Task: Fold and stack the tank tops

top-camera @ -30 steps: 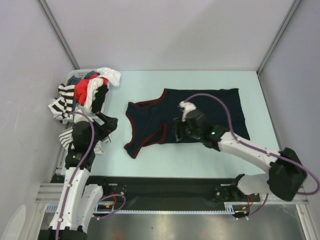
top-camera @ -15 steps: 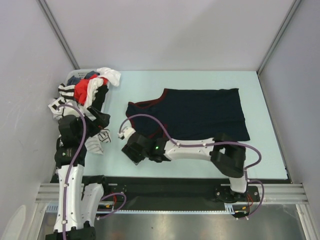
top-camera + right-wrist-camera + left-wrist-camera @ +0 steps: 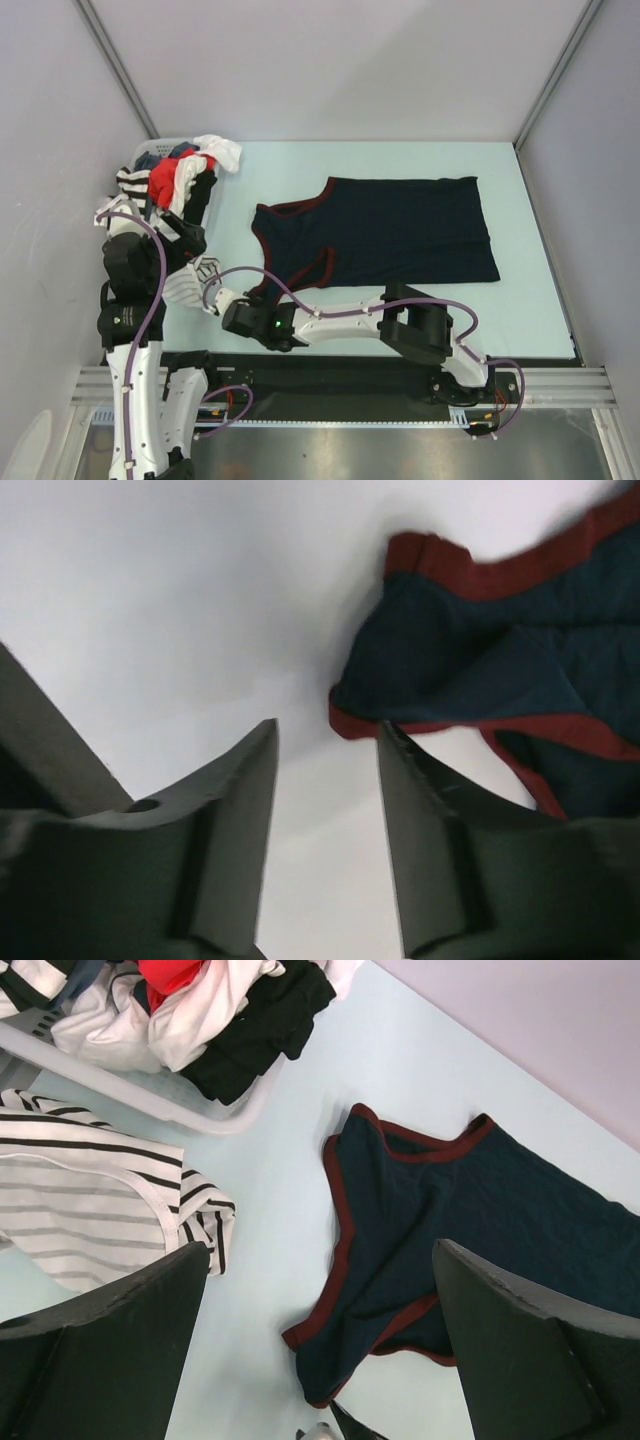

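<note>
A dark navy tank top (image 3: 400,235) with maroon trim lies spread flat in the middle of the table; its lower left strap (image 3: 480,660) is bunched. A white tank top (image 3: 90,1210) with thin dark stripes lies crumpled by the basket, left of the navy one. My right gripper (image 3: 328,730) reaches far left, low over the table. It is open and empty, and the strap's corner lies just beyond its tips. My left gripper (image 3: 320,1250) hovers wide open and empty, high above the basket's front end and the striped top.
A white basket (image 3: 150,1100) piled with red, white, black and striped clothes stands at the back left, some of it hanging over the rim. The right arm's long forearm (image 3: 340,318) lies across the table's near edge. Grey walls close in both sides.
My right arm has swept left from over the navy top's middle to past its lower left strap, its jaws a little narrower. My left arm has drawn back towards the left.
</note>
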Robot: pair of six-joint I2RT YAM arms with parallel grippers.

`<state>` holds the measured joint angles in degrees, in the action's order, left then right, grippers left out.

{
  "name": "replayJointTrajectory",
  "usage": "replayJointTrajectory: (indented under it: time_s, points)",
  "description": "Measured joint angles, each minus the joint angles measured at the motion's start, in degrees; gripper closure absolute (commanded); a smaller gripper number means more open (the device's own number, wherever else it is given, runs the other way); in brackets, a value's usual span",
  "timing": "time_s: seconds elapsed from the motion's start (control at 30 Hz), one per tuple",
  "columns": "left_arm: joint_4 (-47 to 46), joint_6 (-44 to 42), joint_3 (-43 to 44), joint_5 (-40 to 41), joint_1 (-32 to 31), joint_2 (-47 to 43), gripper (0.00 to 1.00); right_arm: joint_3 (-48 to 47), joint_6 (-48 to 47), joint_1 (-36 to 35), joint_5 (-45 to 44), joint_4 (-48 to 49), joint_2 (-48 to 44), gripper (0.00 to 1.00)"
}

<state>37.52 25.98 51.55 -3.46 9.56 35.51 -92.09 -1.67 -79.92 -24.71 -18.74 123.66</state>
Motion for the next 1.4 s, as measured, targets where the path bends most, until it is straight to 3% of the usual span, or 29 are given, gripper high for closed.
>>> replayJointTrajectory:
  time_s: [0.2, 0.6, 1.1, 1.2, 1.4]
  points:
    - [0.3, -0.1, 0.0, 0.1, 0.0, 0.0, 0.0, 1.3, 3.8, -1.3, -7.0, 0.3, 0.0, 0.54]
    - [0.3, -0.1, -0.2, 0.0, 0.1, 0.0, 0.0, 2.9, 16.3, -1.4, -8.9, 0.4, 0.5, 0.57]
    - [-0.1, -0.1, -0.6, -0.4, 0.1, 0.0, 0.0, 4.0, 20.5, 0.7, -5.7, 4.8, 1.4, 0.81]
    - [-0.1, -0.1, -0.6, -0.4, 0.1, 0.0, 0.0, 5.3, 21.3, 1.9, -3.5, 7.1, 0.9, 1.0]
    - [-0.1, -0.2, -1.2, -0.4, 0.1, -0.1, 0.0, 7.4, 22.6, 3.5, -0.9, 8.9, -0.5, 1.0]
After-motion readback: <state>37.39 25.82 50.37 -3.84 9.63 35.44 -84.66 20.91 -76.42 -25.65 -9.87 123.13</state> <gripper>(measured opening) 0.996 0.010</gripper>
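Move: The tank top's near bottom strap corner lies just off my half-open right fingers: about 2 cm ahead, 1 cm to the right and 3 cm below. The strap's other corner is some 9 cm ahead and 3 cm left, the peak of the red-edged fold about 16 cm ahead and 16 cm right, and the striped shirt roughly 12 cm ahead and 24 cm left. From my left hand that near corner is about 6 cm back, 15 cm right and 25 cm below. I ease my right hand down about 2.5 cm onto the near corner of the navy tank top's strap, drifting some 1.5 cm right first, then finishing with a 2 cm push forward. As I go I roll the hand about 25 degrees around its finger line, clockwise seen from behind it, and shut my half-open fingers completely, pinching the red hem at its corner. ##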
